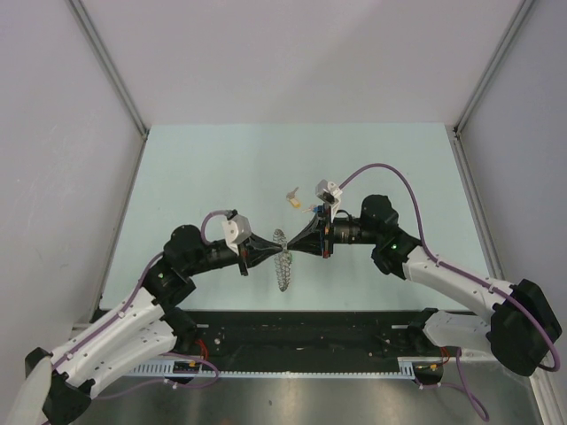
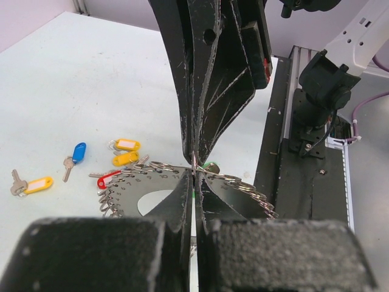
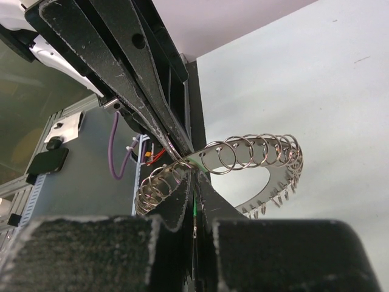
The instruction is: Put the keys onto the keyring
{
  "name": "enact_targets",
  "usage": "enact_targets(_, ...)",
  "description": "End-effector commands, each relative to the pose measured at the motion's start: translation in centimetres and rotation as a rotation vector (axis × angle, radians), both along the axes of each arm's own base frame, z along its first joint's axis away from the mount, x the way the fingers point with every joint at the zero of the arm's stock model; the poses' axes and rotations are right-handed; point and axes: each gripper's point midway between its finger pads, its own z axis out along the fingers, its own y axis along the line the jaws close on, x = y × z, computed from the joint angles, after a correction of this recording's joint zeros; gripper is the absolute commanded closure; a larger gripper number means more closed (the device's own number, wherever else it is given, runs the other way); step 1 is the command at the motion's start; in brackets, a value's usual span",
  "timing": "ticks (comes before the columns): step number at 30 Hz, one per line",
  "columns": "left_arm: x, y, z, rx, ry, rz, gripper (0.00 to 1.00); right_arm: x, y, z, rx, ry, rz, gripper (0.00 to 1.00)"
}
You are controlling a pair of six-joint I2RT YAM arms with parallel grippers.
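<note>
The keyring [image 1: 283, 264] is a flat silver disc edged with many small wire loops; it hangs between the two arms above the table's middle. My left gripper [image 1: 274, 245] is shut on one loop at its top edge, as the left wrist view shows [image 2: 194, 175]. My right gripper [image 1: 294, 243] meets it tip to tip. It is shut on a key with a green tag [image 3: 194, 205], seen edge-on between its pads, right against the keyring [image 3: 283, 171]. More keys lie on the table: yellow-tagged [image 2: 126, 145], blue-tagged [image 2: 78, 152] and red-tagged [image 2: 108, 179].
Another yellow-tagged key [image 2: 36, 185] lies apart at the left. In the top view the loose keys [image 1: 293, 200] sit just behind the right wrist. A black rail [image 1: 301, 329] runs along the table's near edge, and white walls enclose the sides and back.
</note>
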Motion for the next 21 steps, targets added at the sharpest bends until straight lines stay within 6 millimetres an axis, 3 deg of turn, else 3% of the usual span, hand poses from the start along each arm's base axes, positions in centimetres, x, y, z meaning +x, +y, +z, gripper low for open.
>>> enact_targets(1,-0.1,0.2,5.0,-0.133,-0.130,0.008,1.00,1.0,-0.3,-0.1,-0.020,0.006,-0.048,1.00)
enact_targets(8,-0.2,0.0,4.9,-0.130,-0.126,-0.006,1.00,0.3,-0.5,1.8,0.029,-0.014,-0.034,1.00)
enact_targets(12,-0.2,0.0,4.8,-0.126,-0.124,-0.012,1.00,-0.2,-0.5,2.4,0.052,-0.010,-0.008,0.87)
enact_targets(21,-0.4,-0.1,4.8,-0.127,-0.124,-0.026,1.00,-0.7,-0.3,3.3,0.085,0.002,0.024,0.73)
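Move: The keyring hangs upright between the two hands, its middle about 6 cm below both fingertips and 1 cm inward of each; the left hand already pinches one of its small rings. The green tag is at the right fingertips, about 1 cm to their left and 2 cm down. On the table some 20 cm below, counted from the right hand, lie the red key 16 cm ahead and 5 cm right, and the blue key 24 cm ahead and 6 cm right. Straight up, slowly and together, both hands rise about 1.5 cm after a brief pause, the wrists barely tilting. The left keeps its shut pinch on the keyring's small ring, carrying the keyring. Partway up, the right fingers open to about a quarter, letting go of the green tag while staying around it, right beside the left fingertips. ##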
